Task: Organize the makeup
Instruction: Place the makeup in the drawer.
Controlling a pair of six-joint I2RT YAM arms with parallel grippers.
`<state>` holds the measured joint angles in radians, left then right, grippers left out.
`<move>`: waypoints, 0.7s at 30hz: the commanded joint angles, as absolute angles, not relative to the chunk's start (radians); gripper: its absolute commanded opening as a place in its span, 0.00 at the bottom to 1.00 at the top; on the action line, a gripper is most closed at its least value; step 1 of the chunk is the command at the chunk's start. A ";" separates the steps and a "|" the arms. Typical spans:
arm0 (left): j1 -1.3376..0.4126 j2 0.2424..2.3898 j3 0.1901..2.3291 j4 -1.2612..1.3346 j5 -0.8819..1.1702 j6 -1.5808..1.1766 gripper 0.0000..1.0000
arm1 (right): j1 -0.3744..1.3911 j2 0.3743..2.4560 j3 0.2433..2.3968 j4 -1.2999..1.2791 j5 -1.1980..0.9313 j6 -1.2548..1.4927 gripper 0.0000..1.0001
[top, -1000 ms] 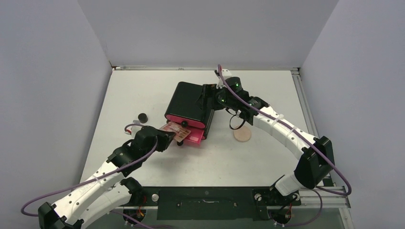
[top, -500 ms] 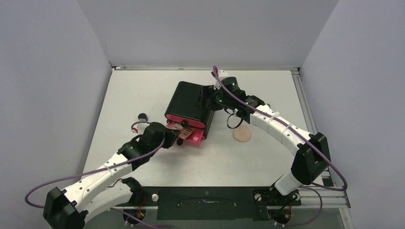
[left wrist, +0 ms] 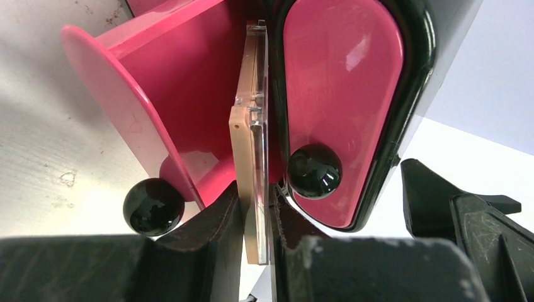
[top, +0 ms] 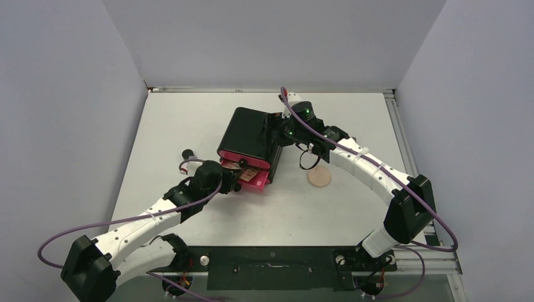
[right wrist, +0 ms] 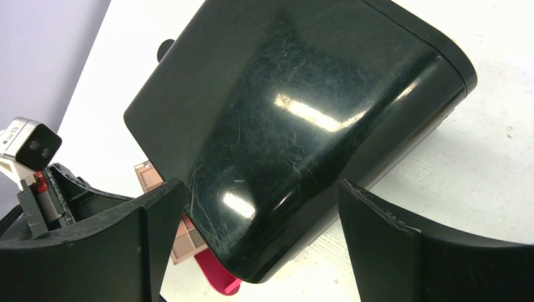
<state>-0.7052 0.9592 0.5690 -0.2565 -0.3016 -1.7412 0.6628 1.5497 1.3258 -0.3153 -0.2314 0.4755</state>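
My left gripper [top: 237,175] is shut on the square eyeshadow palette [top: 242,171] and holds it half inside the open pink drawer [top: 255,181] of the black cabinet [top: 247,135]. In the left wrist view the palette [left wrist: 254,138] stands edge-on between my fingers [left wrist: 220,217], beside the drawer wall [left wrist: 145,107]. My right gripper [top: 275,134] is open and straddles the cabinet's far right side [right wrist: 302,113]; the palette [right wrist: 184,241] shows below it. A round peach disc [top: 319,177] lies right of the cabinet. A small black jar [top: 187,153] sits left of it.
The upper pink drawer front [left wrist: 343,88] is closed, with its black knob [left wrist: 313,171] right beside my left fingers. The open drawer's knob [left wrist: 153,206] is at the lower left. The right arm's black cable [top: 352,148] loops over the table behind the disc.
My left arm has stretched forward and pushed the palette further into the open drawer. My right gripper has held still at the cabinet.
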 commanded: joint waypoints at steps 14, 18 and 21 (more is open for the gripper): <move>-0.704 0.991 0.632 -0.190 -0.268 -1.657 0.36 | 0.669 1.539 1.340 -0.270 -0.233 0.480 0.87; -0.704 0.973 0.635 -0.194 -0.258 -1.642 0.36 | 0.669 1.537 1.339 -0.270 -0.235 0.481 0.87; -0.704 0.964 0.658 -0.220 -0.256 -1.612 0.36 | 0.669 1.537 1.342 -0.270 -0.235 0.480 0.87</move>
<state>-0.7052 0.9913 0.5831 -0.2253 -0.2554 -1.6581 0.6628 1.5497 1.3258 -0.3145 -0.2325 0.4801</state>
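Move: The left hand, with the palette pinched, is over the exposed part of the open pink drawer, whose middle is some 3 cm to its right and 5 cm below. The lower knob is about 3 cm back and 5 cm down, straight below otherwise; the upper knob is roughly 3 cm ahead, 2 cm right and 2 cm higher. The black cabinet's middle is 12 cm ahead and 4 cm right. From the right hand, the drawer is about 15 cm back, 5 cm left and 12 cm lower. The left fingers let go of the palette between the two knobs, their gap opening from nearly shut to about a third. The hand all but stays in place over the open drawer, easing only about 1 cm to its right while turning some 5 degrees clockwise, still pointing forward and down. ##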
